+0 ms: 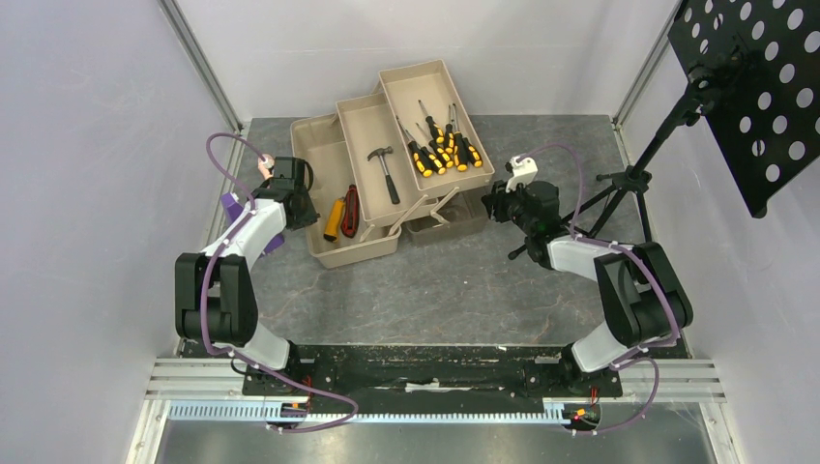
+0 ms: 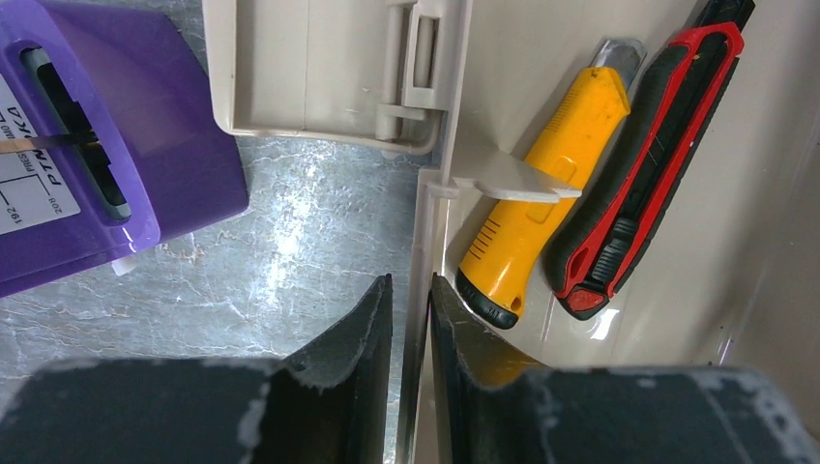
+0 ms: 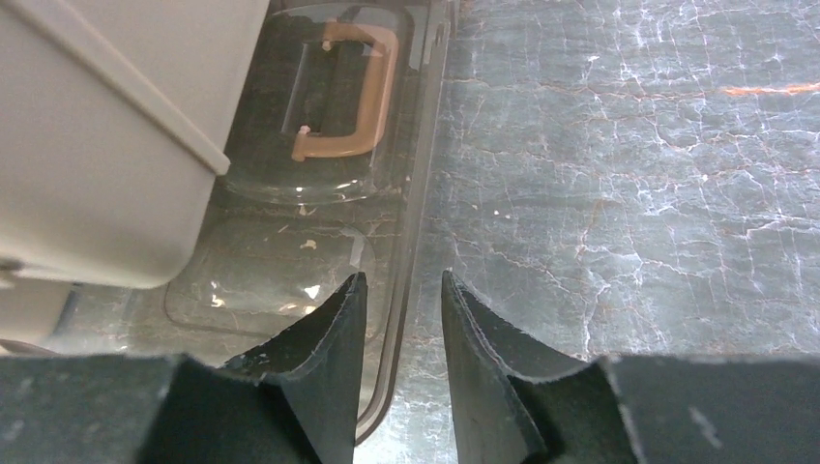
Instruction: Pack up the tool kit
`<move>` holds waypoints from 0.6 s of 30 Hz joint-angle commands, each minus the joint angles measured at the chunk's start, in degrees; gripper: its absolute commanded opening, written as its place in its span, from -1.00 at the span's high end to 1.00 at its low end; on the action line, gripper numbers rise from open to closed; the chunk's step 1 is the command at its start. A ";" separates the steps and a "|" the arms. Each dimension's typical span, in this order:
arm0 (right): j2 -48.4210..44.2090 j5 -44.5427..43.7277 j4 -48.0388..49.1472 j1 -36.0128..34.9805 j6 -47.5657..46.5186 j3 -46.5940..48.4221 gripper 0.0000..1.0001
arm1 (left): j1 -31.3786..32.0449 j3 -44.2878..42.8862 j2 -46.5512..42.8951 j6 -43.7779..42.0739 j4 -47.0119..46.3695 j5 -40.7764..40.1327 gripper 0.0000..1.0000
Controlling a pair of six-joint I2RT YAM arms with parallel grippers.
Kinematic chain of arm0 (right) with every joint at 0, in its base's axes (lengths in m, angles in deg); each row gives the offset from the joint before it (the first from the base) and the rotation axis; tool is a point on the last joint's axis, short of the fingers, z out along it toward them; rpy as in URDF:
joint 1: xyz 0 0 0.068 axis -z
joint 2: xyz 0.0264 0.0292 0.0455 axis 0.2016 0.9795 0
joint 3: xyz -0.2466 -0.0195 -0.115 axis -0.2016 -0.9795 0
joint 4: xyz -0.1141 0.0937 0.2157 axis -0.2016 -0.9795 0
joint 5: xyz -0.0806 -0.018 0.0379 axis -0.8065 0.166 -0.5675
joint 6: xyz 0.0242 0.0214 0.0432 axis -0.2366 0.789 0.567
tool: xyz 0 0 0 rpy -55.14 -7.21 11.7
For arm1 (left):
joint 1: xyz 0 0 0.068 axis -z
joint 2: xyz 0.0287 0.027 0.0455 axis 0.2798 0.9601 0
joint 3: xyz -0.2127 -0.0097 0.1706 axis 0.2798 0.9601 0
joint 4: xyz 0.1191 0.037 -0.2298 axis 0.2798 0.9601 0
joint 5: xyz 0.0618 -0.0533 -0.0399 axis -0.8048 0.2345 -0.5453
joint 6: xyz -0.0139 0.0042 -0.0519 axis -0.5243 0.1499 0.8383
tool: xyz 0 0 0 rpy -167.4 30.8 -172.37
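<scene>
The tan tool kit box [image 1: 324,145] stands open with its trays fanned out. One tray holds a small hammer [image 1: 385,172] and the top tray holds several yellow-and-black screwdrivers [image 1: 440,147]. In the base lie a yellow knife [image 2: 537,208] and a red-black utility knife [image 2: 648,184]. My left gripper [image 2: 411,280] is shut on the base's left wall [image 2: 423,242], one finger outside and one inside. My right gripper [image 3: 401,275] straddles the edge of the clear lid [image 3: 290,261], with a gap still showing at the right finger. The pinkish handle [image 3: 353,92] lies beyond it.
A purple block [image 2: 145,116] sits on the table just left of the box, close to my left arm. A black tripod stand [image 1: 629,184] with a perforated panel [image 1: 754,87] stands at the right, behind my right arm. Walls enclose the table on three sides.
</scene>
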 commanded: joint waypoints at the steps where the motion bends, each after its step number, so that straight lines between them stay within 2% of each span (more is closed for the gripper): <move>1: 2.63 -0.54 1.18 -0.20 -0.37 1.98 0.28 | -0.75 0.43 -0.45 -1.38 -0.27 0.25 0.46; 8: 4.34 -0.84 -2.09 -0.24 -2.06 5.90 0.30 | -0.75 0.62 -0.49 -1.79 -0.66 0.45 0.46; 12: 4.27 -0.97 -5.63 -0.25 -2.04 7.24 0.53 | -0.68 0.69 -0.60 -1.97 -0.58 0.41 0.46; 18: -0.59 -1.40 -11.55 -0.66 0.83 4.26 0.95 | -0.72 1.44 -1.64 -2.39 0.35 0.93 0.46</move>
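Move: The clear lid's free rim lies right at the right hand's open fingers, about 2 cm ahead, 1 cm left and 1 cm below. From that hand, the lid's handle is some 13 cm ahead, 8 cm left and 7 cm lower; the screwdriver tray is about 18 cm ahead, 8 cm left and slightly higher. From the left hand, the lid rim is roughly 8 cm ahead and 38 cm right, about level. Right hand eases forward-left about 1.5 cm onto the lid rim and pinches it; left keeps the box wall. ##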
